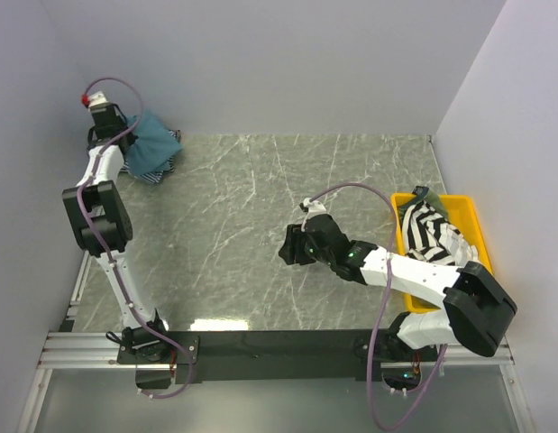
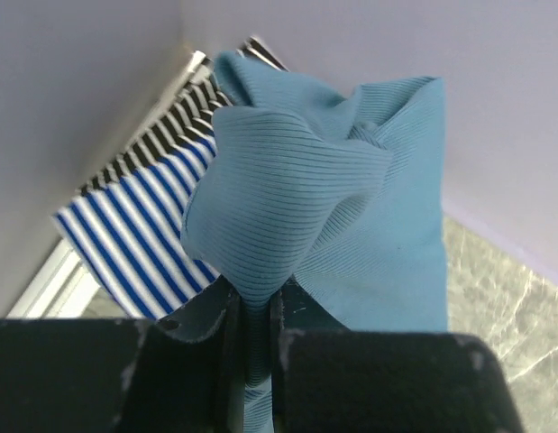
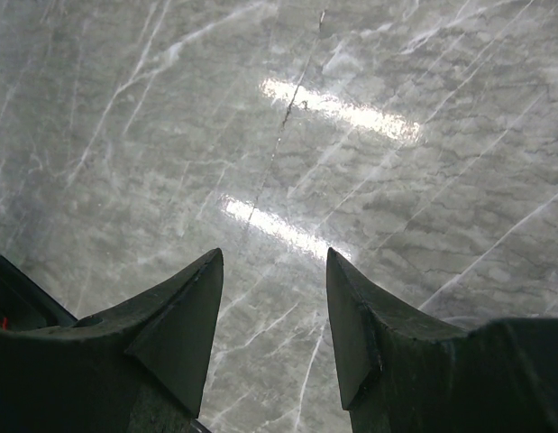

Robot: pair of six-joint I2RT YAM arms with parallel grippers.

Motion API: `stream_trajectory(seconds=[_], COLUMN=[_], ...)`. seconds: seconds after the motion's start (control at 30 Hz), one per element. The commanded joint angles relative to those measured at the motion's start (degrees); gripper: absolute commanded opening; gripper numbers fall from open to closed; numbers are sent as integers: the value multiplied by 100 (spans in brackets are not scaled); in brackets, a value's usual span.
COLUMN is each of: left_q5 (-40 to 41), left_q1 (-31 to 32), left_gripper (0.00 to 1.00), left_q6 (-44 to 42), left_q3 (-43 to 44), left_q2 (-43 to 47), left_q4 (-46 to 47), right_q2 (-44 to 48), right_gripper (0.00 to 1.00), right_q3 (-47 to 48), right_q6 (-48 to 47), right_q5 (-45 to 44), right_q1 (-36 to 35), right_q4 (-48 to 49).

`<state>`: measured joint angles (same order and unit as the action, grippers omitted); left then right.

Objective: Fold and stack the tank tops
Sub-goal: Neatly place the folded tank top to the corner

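My left gripper [image 2: 251, 311] is shut on a bunch of the teal-blue tank top [image 2: 351, 207], held at the table's far left corner [image 1: 152, 140]. Under it lies the fine blue-and-white striped top [image 2: 143, 225], with a black-and-white striped edge [image 1: 150, 175] showing below the teal cloth. Another bold black-and-white striped top [image 1: 430, 230] fills the yellow tray [image 1: 472, 225] at the right, with a bit of olive-green cloth [image 1: 419, 192] at its far end. My right gripper [image 3: 274, 271] stands open over bare marble near the table's middle [image 1: 288, 248], nothing between its fingers.
Grey walls close the table on the left, back and right; the left gripper sits tight against the back-left corner. The marble tabletop [image 1: 242, 216] stretches between the two arms. A black rail [image 1: 279, 347] runs along the near edge.
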<state>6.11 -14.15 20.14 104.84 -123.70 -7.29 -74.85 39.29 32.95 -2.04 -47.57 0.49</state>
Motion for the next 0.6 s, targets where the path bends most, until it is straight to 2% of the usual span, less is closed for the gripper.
stream_trajectory(seconds=[0.0,0.2,0.3,0.33,0.43,0.57], left_q5=[-566,-830,-954,-919,-691,-182], left_q1=[-315,-571,-580,-580,-589,-589], left_gripper=[0,0,14,27,43,48], left_q6=[481,860,869,877,965,1027], left_q3=[-59,-227,-42,-129,-445,-674], left_q2=[-57,-241,-365,-331,-67,275], left_q4=[474,624,474,509,685,694], right_q2=[-47,-126,-144,-144,-127,-56], right_gripper=[57,57,57,57,57,57], right_q3=[-18,18,18,26,18,0], right_q6=[27,45,54,54,71,71], right_q5=[28,64,73,73,81,90], right_q1=[38,38,37,37,37,37], right_q4=[267,285,294,285,285,302])
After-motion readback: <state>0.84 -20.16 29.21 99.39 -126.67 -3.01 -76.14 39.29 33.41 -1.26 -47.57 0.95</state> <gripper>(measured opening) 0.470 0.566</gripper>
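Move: The left hand, closed on the folded blue-green tank top, is almost over the striped stack, whose middle lies about 13 cm below, 3 cm ahead and 3 cm to the right. The held top's body hangs some 6 cm right, 3 cm ahead and 8 cm lower; the table's back-left corner is roughly 7 cm ahead, 6 cm left and 16 cm down. From the idle right hand, the stack is about 38 cm ahead, 42 cm left and 8 cm lower. Leftward first, by about 4 cm, then down some 5 cm, easing slightly back, the left hand carries the folded tank top across and lowers it onto the striped stack in the corner. The wrist rolls about 10 degrees, its left side dipping; late in the descent the fingers open to roughly half, loosening their grip, with the cloth's bunched end still between them. ##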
